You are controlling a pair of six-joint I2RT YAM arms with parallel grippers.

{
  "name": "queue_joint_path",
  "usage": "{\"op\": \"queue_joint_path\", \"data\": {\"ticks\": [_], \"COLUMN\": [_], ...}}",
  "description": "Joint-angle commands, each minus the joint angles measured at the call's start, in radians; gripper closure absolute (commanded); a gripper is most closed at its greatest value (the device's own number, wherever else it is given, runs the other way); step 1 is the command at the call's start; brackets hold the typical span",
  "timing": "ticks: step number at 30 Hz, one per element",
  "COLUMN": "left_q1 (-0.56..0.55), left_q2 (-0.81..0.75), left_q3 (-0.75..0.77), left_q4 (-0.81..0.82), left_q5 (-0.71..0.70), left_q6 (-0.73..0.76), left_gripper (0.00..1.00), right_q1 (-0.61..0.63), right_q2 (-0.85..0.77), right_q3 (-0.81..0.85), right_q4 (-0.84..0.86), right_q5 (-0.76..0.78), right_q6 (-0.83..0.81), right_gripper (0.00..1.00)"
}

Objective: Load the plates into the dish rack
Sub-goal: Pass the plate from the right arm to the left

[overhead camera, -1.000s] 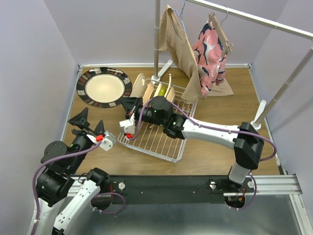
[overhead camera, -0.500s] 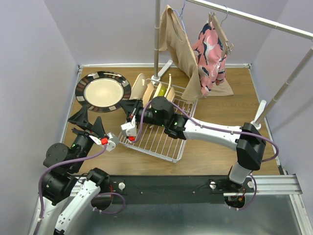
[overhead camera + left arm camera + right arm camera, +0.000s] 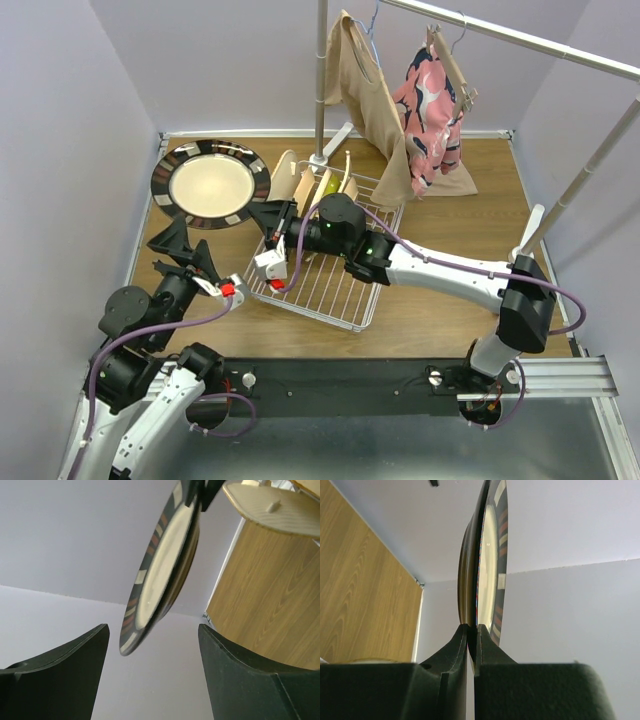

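The dark-rimmed plate [image 3: 211, 185] with a cream centre is off the table at the back left, tilted. My right gripper [image 3: 258, 208] is shut on its near-right rim. In the right wrist view the plate [image 3: 492, 565] stands edge-on, its rim pinched where that gripper [image 3: 472, 630] closes. The white wire dish rack [image 3: 325, 290] lies under the right arm, with a few plates [image 3: 305, 185] upright at its far end. Just below the held plate, my left gripper [image 3: 192, 238] is open and holds nothing. In the left wrist view the plate [image 3: 160, 575] hangs beyond that gripper [image 3: 152, 645].
A clothes rail crosses the back right with a tan top [image 3: 365, 90] and a pink patterned garment [image 3: 430, 110] hanging over the rack's far side. Its upright pole [image 3: 322, 80] stands right behind the rack. A second pole [image 3: 575, 190] stands at the right. Purple walls close in on the table.
The right arm has drawn back slightly to the right with the plate in its grip, tilting it up. The left arm has shifted a little, its gripper still open under the plate.
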Motion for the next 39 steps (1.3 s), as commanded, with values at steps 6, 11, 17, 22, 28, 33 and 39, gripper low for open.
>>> {"op": "queue_joint_path", "data": {"ticks": [6,11,17,22,28,33,39], "left_q1": [-0.056,-0.086,-0.105,-0.121,-0.135,-0.145,-0.150], "left_q2": [0.088,0.107,0.104,0.107,0.119,0.131,0.134], "left_q3": [-0.034,-0.034,-0.071,-0.097,-0.116,-0.125,-0.139], "left_q4": [0.062,0.058,0.038,0.044,0.068,0.102,0.138], "left_q5": [-0.155,-0.200,-0.209,-0.212,-0.235,-0.266,-0.294], "left_q6": [0.147,0.158,0.145,0.145,0.153,0.165,0.175], "left_gripper": [0.20,0.22,0.29,0.35,0.46,0.66,0.80], "right_q1": [-0.001,-0.003,-0.003,-0.003,-0.001,-0.001,-0.001], "right_q2": [-0.078,-0.082,-0.093,-0.102,-0.112,-0.122,-0.135], "right_q3": [0.030,0.029,0.032,0.032,0.029,0.016,0.018], "right_q4": [0.123,0.118,0.109,0.106,0.109,0.109,0.117], "right_q5": [-0.057,-0.062,-0.066,-0.070,-0.076,-0.082,-0.082], "right_q6": [-0.080,-0.078,-0.074,-0.068,-0.057,-0.049,-0.035], "right_gripper": [0.99,1.00,0.99,0.99,0.99,0.99,0.99]}}
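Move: The patterned-rim plate lies nearly flat in the air, its middle about 13 cm ahead of the left gripper, 5 cm to its right and perhaps 2 cm lower. The right gripper holds its rim, with the plate's middle 10 cm to its left and 5 cm ahead. That gripper is some 8 cm ahead and 15 cm right of the left one; the dish rack's middle is roughly 18 cm ahead, 27 cm right and 27 cm below the left one. Bring the open left gripper forward and down about 4 cm each, rolling it some 15 degrees left side up, so its fingers straddle the plate's near rim; then close them until they pinch it. Keep the right gripper's hold on its own rim spot, letting that hand sink and drift right by about a centimetre each. ##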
